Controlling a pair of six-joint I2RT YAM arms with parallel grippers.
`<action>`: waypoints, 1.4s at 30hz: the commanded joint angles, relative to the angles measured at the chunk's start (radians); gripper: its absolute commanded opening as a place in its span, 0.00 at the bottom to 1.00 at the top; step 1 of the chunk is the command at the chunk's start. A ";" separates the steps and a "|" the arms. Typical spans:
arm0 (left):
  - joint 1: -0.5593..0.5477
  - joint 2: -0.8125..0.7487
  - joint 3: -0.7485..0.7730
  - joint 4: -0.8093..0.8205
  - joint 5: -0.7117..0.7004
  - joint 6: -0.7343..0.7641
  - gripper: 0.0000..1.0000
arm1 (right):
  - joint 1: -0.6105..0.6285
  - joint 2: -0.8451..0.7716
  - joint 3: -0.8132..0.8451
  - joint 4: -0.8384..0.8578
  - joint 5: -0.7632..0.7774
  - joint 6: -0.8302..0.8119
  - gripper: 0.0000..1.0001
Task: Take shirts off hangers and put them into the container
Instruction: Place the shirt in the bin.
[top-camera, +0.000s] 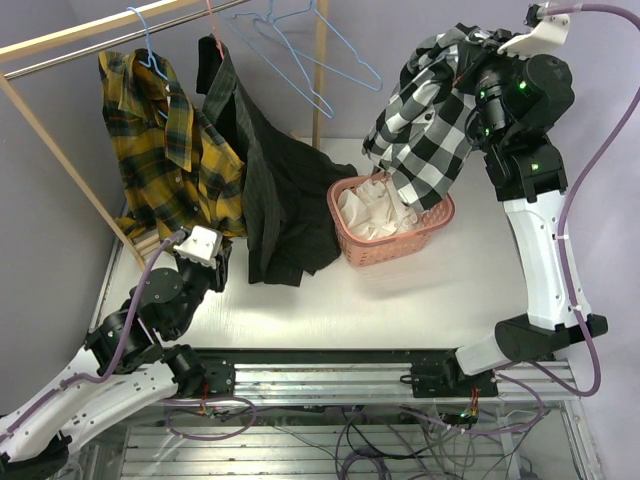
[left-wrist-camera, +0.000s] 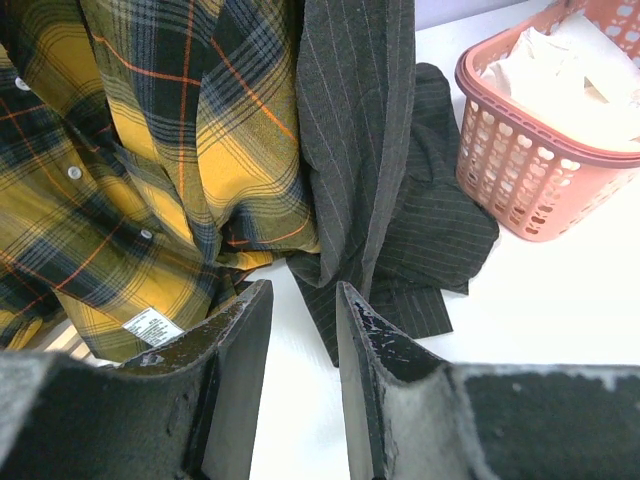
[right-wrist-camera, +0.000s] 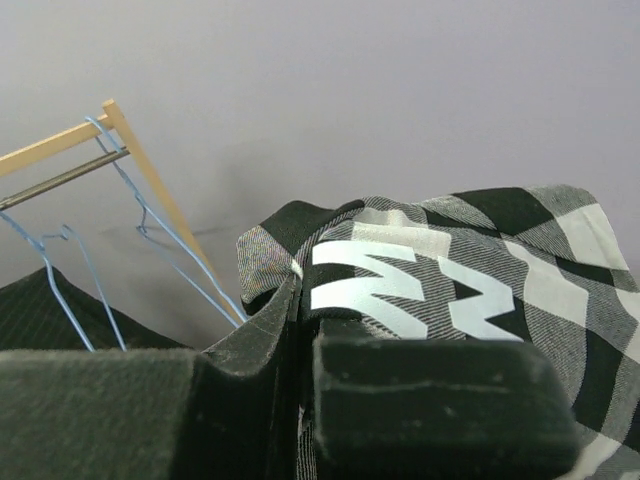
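High at the right, my right gripper (right-wrist-camera: 305, 300) is shut on the black-and-white checked shirt (top-camera: 425, 125), which dangles over the salmon-pink container (top-camera: 400, 248). A white shirt (top-camera: 368, 215) lies inside it. The yellow-and-black plaid shirt (top-camera: 165, 150) hangs on a light blue hanger (top-camera: 147, 45) at the left. Beside it the dark pinstriped shirt (top-camera: 272, 195) hangs from a pink hanger (top-camera: 210, 22), its hem pooled on the table. My left gripper (left-wrist-camera: 303, 292) sits low in front of these two shirts, only slightly open, with only bare table between its fingers.
Two empty light blue hangers (top-camera: 300, 55) hang from the metal rail (top-camera: 90, 48) of the wooden rack. A slanted wooden rack pole (top-camera: 60, 150) runs down the left side. White tabletop (top-camera: 400, 310) lies in front of the container.
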 joint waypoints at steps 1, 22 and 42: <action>-0.003 -0.009 -0.006 0.031 -0.021 0.004 0.43 | -0.003 -0.047 -0.049 0.140 0.027 -0.016 0.00; -0.002 0.033 -0.003 0.031 -0.019 0.008 0.43 | -0.003 -0.224 -0.195 0.150 -0.130 0.019 0.00; -0.003 0.013 -0.004 0.028 -0.023 0.005 0.43 | -0.003 -0.241 -0.475 0.170 -0.156 0.027 0.00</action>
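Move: The right gripper holds the black-and-white checked shirt high up. The bin lies about 5 cm ahead of it, 7 cm to its left and some 48 cm below. The white shirt in the bin is about 11 cm left and 6 cm ahead; the hanging dark shirt is 31 cm left and 4 cm ahead; the empty blue hangers are 25 cm left and 18 cm ahead. From the left gripper, the bin is roughly 26 cm ahead, 35 cm right and 19 cm lower. Keep the right fingers shut on the checked shirt and draw it back about 6 cm at nearly the same height, fingertips tipping up slightly. Then reverse: lower it some 7 cm towards the bin while easing forward and a little left, tipping the fingers down again. Over the whole move turn the hand about 10 degrees counter-clockwise. ##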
